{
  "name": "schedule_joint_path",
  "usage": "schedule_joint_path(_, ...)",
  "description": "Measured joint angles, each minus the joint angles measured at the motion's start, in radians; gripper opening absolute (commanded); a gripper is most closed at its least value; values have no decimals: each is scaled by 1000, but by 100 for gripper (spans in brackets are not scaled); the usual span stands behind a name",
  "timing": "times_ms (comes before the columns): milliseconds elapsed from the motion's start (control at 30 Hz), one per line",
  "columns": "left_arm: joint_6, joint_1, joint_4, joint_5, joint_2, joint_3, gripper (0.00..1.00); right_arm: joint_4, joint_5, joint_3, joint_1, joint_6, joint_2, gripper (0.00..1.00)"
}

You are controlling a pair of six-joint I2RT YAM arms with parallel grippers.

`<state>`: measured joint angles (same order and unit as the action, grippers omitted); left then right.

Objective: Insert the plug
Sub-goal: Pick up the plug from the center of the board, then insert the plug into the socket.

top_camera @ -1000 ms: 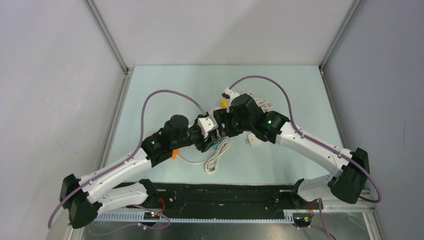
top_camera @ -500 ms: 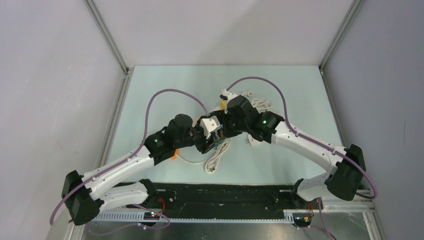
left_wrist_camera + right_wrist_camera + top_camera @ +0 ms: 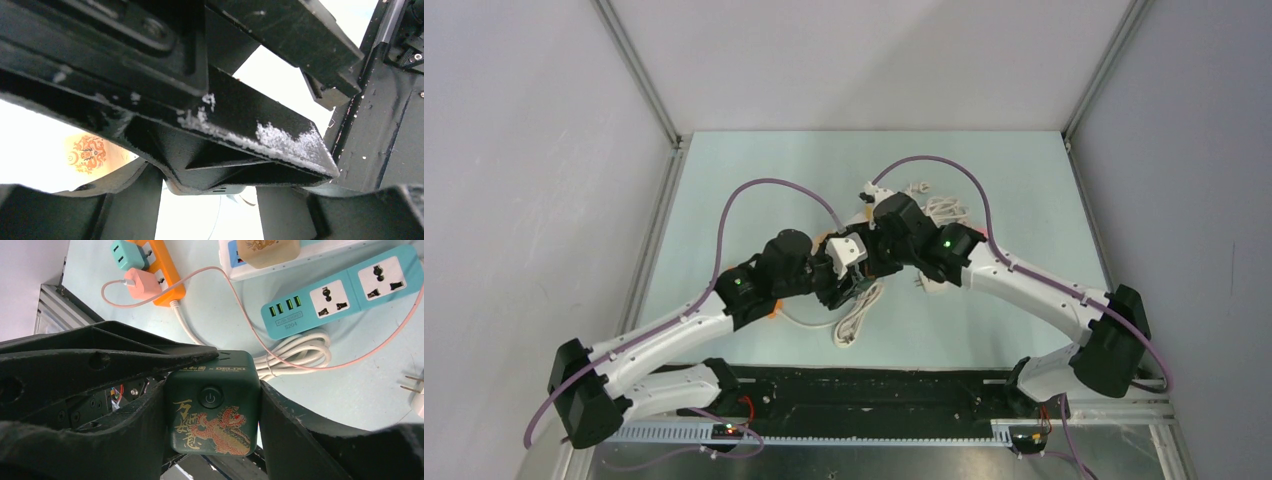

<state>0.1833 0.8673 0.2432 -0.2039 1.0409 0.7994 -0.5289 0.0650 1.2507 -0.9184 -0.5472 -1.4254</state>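
The plug is a dark green cube [image 3: 212, 407] with a power button and a gold and red dragon. It hangs above the table between both arms. My right gripper [image 3: 212, 412] is shut on it, one finger flat against each side. A finger [image 3: 125, 357] of my left gripper lies on the cube's top face. In the left wrist view only the cube's rounded lower edge [image 3: 220, 189] shows between the left gripper's [image 3: 210, 210] fingers, behind the right gripper's black finger [image 3: 240, 135]. From above, the left gripper [image 3: 846, 278] and right gripper [image 3: 866, 262] meet mid-table and hide the cube.
Below lie a teal power strip [image 3: 345, 295] with its coiled white cable [image 3: 295, 352], an orange strip [image 3: 162, 275] carrying teal and pink adapters, and a white strip [image 3: 280, 262] with a tan cube [image 3: 267, 250]. A white plug [image 3: 415, 390] lies at the right.
The right arm has shifted slightly left and the left arm slightly right. The right gripper has narrowed onto the green cube's sides. The left gripper's hold looks unchanged.
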Motion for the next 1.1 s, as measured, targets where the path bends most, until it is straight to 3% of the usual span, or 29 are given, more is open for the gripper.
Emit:
schedule_joint_path(67,-6,0,3,7,1,0,48,2,3,0,0,1,-4,8)
schedule_joint_path(100,-10,1,6,13,1,0,71,4,4,0,0,1,-6,5)
schedule_joint_path(167,-16,2,7,24,1,0,96,4,8,0,0,2,-8,0)
schedule_joint_path(433,-43,8,-46,92,-66,2,100,3,26,0,23,-14,-11,0)
schedule_joint_path(800,-191,8,-9,293,-373,37,100,26,152,9,171,150,-37,0)
schedule_joint_path(1100,-281,8,60,496,-460,47,100,-50,42,249,188,356,-255,0)
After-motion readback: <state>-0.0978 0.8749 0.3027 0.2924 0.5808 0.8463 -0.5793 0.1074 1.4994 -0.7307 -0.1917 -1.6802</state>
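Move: About 14 cm ahead of the right hand, some 2 cm to its right and 17 cm below, lies the teal strip; the white strip's middle is 21 cm ahead and level sideways, with the tan plug on it 16 cm ahead and 7 cm left. The white charger sits 11 cm ahead, 17 cm right. From the left hand, the green plug is right between its fingers and the teal strip about 14 cm ahead, straight in line, 16 cm down. Letting go of the green plug, the left fingers open wide, and that hand then climbs about 14 cm and swings 10 cm left, turning counter-clockwise as its fingertips lift. The right hand keeps its grip and holds nearly still until the plug is free of the other, then carries the plug some 10 cm forward at about the same height, gathering speed over the teal strip with a slight wrist tilt. ##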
